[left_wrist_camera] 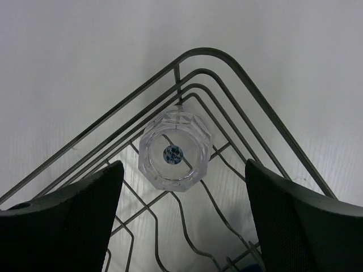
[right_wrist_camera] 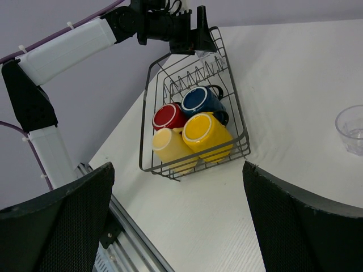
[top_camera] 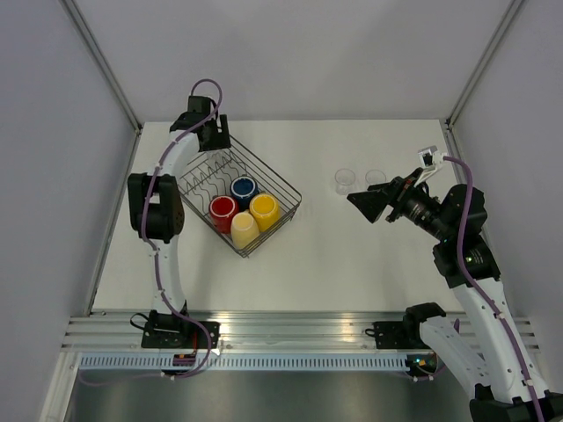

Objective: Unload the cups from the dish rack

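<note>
The dark wire dish rack (top_camera: pixel 266 165) sits left of centre on the table. It holds a red mug (top_camera: pixel 223 208), a dark blue mug (top_camera: pixel 244 187), an orange-yellow mug (top_camera: pixel 265 208) and a pale cream-yellow mug (top_camera: pixel 244 229). My left gripper (top_camera: pixel 214 136) hovers open over the rack's far corner. In the left wrist view a clear glass tumbler (left_wrist_camera: pixel 175 149) stands in that corner of the rack (left_wrist_camera: pixel 227 62), ahead of and between the open fingers (left_wrist_camera: pixel 74 221). My right gripper (top_camera: pixel 374 204) is open and empty, above the table right of the rack. Two tumblers (top_camera: pixel 344 181) (top_camera: pixel 376 178) stand on the table beside it.
The right wrist view shows the rack (right_wrist_camera: pixel 207 159) with all the mugs, the left arm (right_wrist_camera: pixel 68 48) over its far end, and one tumbler (right_wrist_camera: pixel 353 129) at the right edge. Grey walls enclose the table on three sides. A metal rail (top_camera: pixel 290 330) runs along the near edge.
</note>
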`<state>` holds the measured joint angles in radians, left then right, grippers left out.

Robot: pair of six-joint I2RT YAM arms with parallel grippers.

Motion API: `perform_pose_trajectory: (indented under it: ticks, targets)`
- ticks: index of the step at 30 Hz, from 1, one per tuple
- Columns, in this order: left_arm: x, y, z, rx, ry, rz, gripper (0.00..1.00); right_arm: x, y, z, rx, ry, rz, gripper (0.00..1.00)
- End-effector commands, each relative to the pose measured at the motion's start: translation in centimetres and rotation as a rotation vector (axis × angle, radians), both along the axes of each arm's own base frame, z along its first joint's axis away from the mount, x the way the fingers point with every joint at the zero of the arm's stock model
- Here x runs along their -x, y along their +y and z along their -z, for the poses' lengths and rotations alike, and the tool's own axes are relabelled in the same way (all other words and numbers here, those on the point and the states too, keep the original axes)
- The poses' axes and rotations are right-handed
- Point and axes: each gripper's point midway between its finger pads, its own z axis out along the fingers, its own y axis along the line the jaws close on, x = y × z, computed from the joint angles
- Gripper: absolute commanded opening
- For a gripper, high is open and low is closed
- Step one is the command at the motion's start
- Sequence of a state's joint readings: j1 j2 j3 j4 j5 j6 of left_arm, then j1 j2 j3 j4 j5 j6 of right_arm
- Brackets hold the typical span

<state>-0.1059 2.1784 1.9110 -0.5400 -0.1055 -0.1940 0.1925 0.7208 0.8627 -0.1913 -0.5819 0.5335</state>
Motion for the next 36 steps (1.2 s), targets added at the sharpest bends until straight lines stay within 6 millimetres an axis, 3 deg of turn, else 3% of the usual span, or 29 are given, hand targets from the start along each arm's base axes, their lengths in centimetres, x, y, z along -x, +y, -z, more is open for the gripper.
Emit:
perform_pose_trajectory:
  ticks: [1, 15, 22, 24, 26, 31, 36]
  targets:
    - [-1.3, 0.5, 0.2, -0.032, -0.018, 0.019, 0.9, 0.3, 0.1, -1.4, 0.003, -0.063, -0.01, 0.98]
    - [-2.5, 0.5, 1.4, -0.022, -0.012, 0.031, 0.8, 0.1, -0.3, -1.6, -0.005, -0.072, 0.016, 0.96]
    - [-2.4, 0.6, 1.6, -0.021, -0.006, 0.026, 0.69, 0.0, -0.4, -1.8, -0.008, -0.076, 0.026, 0.96]
    - [-2.4, 0.6, 1.5, -0.014, -0.007, 0.027, 0.64, 0.0, -0.4, -1.7, -0.009, -0.074, 0.026, 0.96]
    - [-2.4, 0.5, 1.1, -0.011, -0.013, 0.026, 0.52, 0.0, -0.3, -1.7, -0.012, -0.073, 0.026, 0.96]
    - [-1.9, 0.5, -1.0, 0.005, -0.046, 0.017, 0.13, 0.1, -0.3, -1.9, -0.015, -0.075, 0.024, 0.95]
    - [-1.5, 0.1, -4.9, 0.034, -0.11, 0.024, 0.02, 0.2, -0.3, -2.2, -0.017, -0.08, 0.023, 0.96]
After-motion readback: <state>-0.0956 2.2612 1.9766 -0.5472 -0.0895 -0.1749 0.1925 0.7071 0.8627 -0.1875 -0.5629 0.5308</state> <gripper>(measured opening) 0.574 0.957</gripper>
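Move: The clear glass in the rack's far corner is almost under the left hand, about 2 cm ahead, level sideways and some 4 cm below. The rack's corner rail bends round about 8 cm ahead of the hand and 1 cm to its right. The blue mug is roughly 10 cm back and 9 cm right, the red mug about 18 cm back and 3 cm right. From the idle right hand the glass is some 35 cm ahead, 45 cm left and 26 cm lower. Down about 3 cm goes the left hand over the clear glass, then it eases 1 cm or so forward and settles at that depth again, its tilt nearly unchanged. The fingers narrow slowly, then close until the pads pinch the glass from both sides; keeping that hold, the hand starts back up by about 1 cm. ##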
